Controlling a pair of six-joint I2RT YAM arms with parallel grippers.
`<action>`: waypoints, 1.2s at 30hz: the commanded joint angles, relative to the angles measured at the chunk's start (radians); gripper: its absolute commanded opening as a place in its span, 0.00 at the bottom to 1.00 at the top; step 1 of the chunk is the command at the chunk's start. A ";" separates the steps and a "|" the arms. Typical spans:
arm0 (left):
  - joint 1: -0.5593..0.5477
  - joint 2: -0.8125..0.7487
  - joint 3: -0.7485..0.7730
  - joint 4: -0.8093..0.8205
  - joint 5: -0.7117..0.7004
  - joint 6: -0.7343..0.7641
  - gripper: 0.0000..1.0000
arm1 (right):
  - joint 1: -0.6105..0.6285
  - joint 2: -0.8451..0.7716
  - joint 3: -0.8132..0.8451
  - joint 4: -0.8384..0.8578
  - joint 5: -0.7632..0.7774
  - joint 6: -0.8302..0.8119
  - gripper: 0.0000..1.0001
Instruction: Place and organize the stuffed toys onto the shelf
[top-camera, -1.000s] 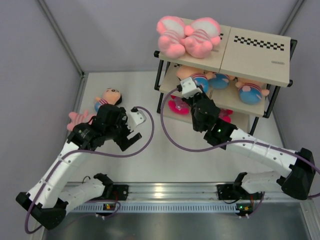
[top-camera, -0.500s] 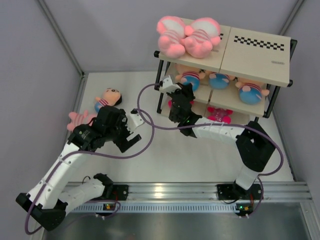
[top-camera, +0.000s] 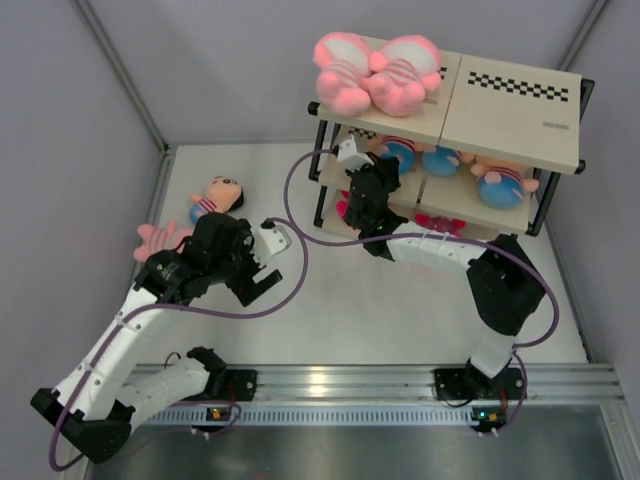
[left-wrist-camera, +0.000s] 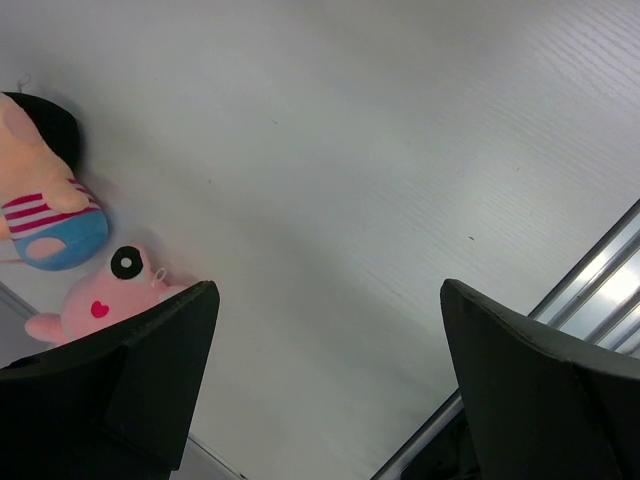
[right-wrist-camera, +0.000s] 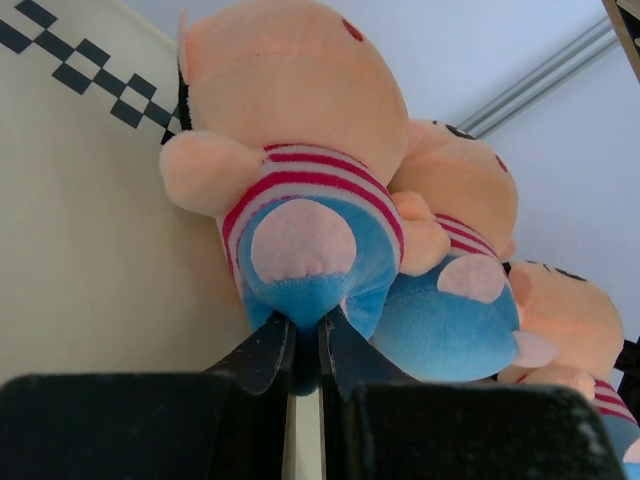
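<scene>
The shelf (top-camera: 505, 105) stands at the back right. Two pink stuffed toys (top-camera: 375, 75) lie on its top board. My right gripper (top-camera: 380, 168) reaches into the middle tier and is shut on the blue foot of a tan-headed toy (top-camera: 398, 152). In the right wrist view the gripper (right-wrist-camera: 305, 345) pinches that toy (right-wrist-camera: 300, 200), which lies beside two more tan-headed toys (right-wrist-camera: 455, 300). My left gripper (top-camera: 258, 282) is open and empty above the table. A tan-headed toy (top-camera: 215, 195) and a pink toy (top-camera: 155, 238) lie on the table; both show in the left wrist view (left-wrist-camera: 50, 205), (left-wrist-camera: 100, 300).
Magenta toys (top-camera: 440, 222) sit on the bottom tier. Another tan-headed toy (top-camera: 500, 183) lies at the right of the middle tier. Grey walls close the back and left. A metal rail (top-camera: 340, 385) runs along the near edge. Purple cables loop off both arms.
My right gripper has carried the tan-headed toy from the shelf's front left corner further into the middle tier, beside the others. The left arm has barely moved.
</scene>
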 joint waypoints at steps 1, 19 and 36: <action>0.003 -0.019 0.002 0.043 0.015 0.000 0.99 | -0.020 -0.001 0.032 -0.019 0.032 0.023 0.00; 0.003 -0.016 0.002 0.043 0.026 0.007 0.99 | -0.049 -0.193 -0.145 -0.089 0.015 0.108 0.00; 0.003 -0.006 -0.005 0.043 0.024 0.014 0.99 | 0.000 -0.328 -0.217 -0.137 0.032 0.128 0.52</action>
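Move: The right gripper already pinches the lower end of the blue-trousered toy on the middle shelf; the toy's middle is about 6 cm ahead of the hand, 2 cm to its right and 3 cm higher. Beside it, the second blue toy sits some 5 cm ahead and 10 cm right of the hand, the third blue toy level with the hand and 20 cm right. From the idle left gripper, the held toy lies roughly 26 cm ahead, 28 cm right and a little higher. Keep the right gripper's pinch on the toy's blue bottom and slide it about 4 cm to the right along the shelf, drifting some 2 cm back, to crowd it against the second toy. Pause there, open the fingers to about half, and start drawing back another 2 cm, still easing slightly right, with the wrist held nearly steady. ##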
